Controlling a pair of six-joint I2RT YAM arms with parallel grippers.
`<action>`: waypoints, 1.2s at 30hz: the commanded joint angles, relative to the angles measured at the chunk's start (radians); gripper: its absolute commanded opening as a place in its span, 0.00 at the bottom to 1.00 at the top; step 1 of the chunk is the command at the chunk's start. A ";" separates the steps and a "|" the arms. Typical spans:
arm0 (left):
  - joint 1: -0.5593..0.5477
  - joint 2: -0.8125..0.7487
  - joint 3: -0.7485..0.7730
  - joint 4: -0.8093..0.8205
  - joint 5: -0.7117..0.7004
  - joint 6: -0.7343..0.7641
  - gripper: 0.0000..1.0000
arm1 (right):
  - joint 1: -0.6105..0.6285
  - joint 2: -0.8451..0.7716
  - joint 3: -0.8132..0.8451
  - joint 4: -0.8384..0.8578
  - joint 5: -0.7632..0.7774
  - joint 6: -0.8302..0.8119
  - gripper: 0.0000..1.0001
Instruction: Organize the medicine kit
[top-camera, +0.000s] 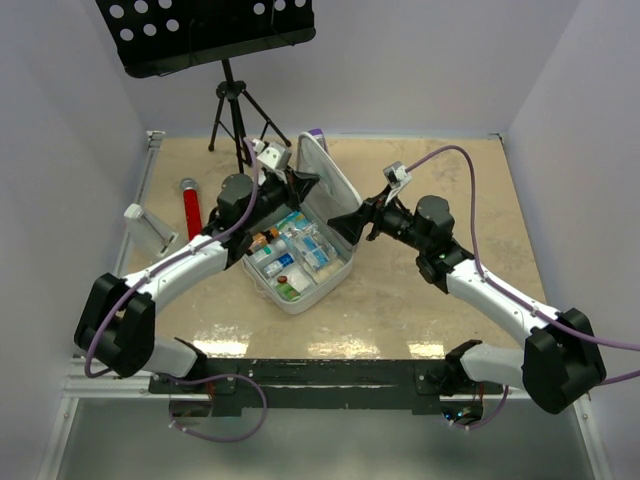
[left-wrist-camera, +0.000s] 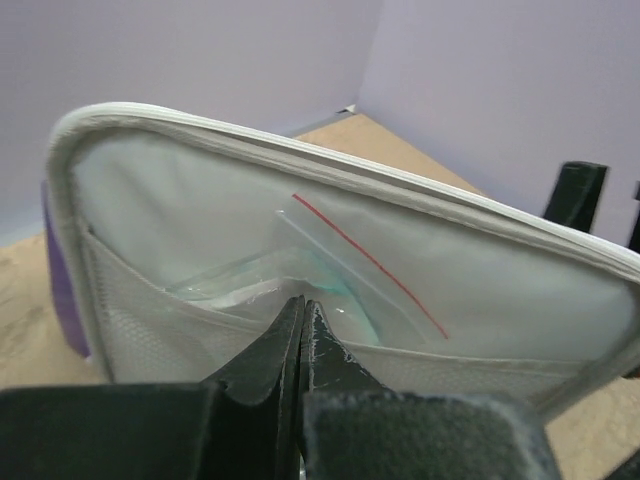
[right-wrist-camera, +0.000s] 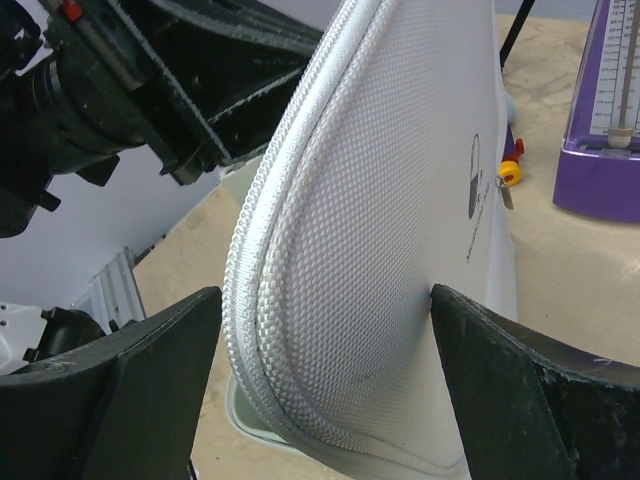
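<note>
The medicine kit (top-camera: 338, 274) lies open mid-table, its tray filled with small boxes and bottles and its lid (top-camera: 328, 180) standing upright. My left gripper (top-camera: 300, 186) is shut, its tips (left-wrist-camera: 302, 306) against the inside of the lid at the mesh pocket (left-wrist-camera: 150, 310), where a clear zip bag (left-wrist-camera: 335, 255) with a red strip is tucked. Nothing shows between its fingers. My right gripper (top-camera: 352, 222) is open at the lid's outer side. Its fingers (right-wrist-camera: 150, 385) straddle the woven white shell (right-wrist-camera: 380, 230) and zipper edge, with the right one against the shell.
A purple metronome (right-wrist-camera: 605, 120) stands behind the lid. A black music stand (top-camera: 205, 35) on a tripod (top-camera: 235, 110) is at the back. A red tube (top-camera: 191, 210) and a white object (top-camera: 150, 228) lie at the left. Purple walls enclose the table.
</note>
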 joint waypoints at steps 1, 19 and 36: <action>0.004 0.033 0.111 -0.030 -0.185 0.052 0.00 | 0.004 -0.012 0.009 0.034 -0.007 0.008 0.89; 0.053 -0.120 0.065 -0.077 -0.279 0.047 0.00 | 0.005 -0.032 0.004 0.019 -0.007 -0.001 0.89; 0.008 0.102 0.162 -0.021 -0.054 0.015 0.00 | 0.005 -0.052 -0.003 -0.003 -0.010 -0.007 0.89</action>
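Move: The zip bag with the red strip sticks out of the lid's mesh pocket just beyond the left hand's shut fingertips, about 2 cm ahead and 2 cm right, a shade lower. The lid's near end is some 8 cm back and 8 cm right of that hand. The open kit box lies about 8 cm back, 4 cm left and 20 cm below, the purple metronome some 18 cm ahead and 2 cm right, far lower. From the right hand, the bag is roughly 10 cm ahead and 6 cm left. Forward about 5 cm goes the shut left hand along the lid's inside, then back and left while rising some 5 cm, and finally forward, down and right onto the zip bag below its red strip. It swings nearly 20 degrees counter-clockwise, then part-way back. The right hand stays put, wide fingers still straddling the lid's near end. ##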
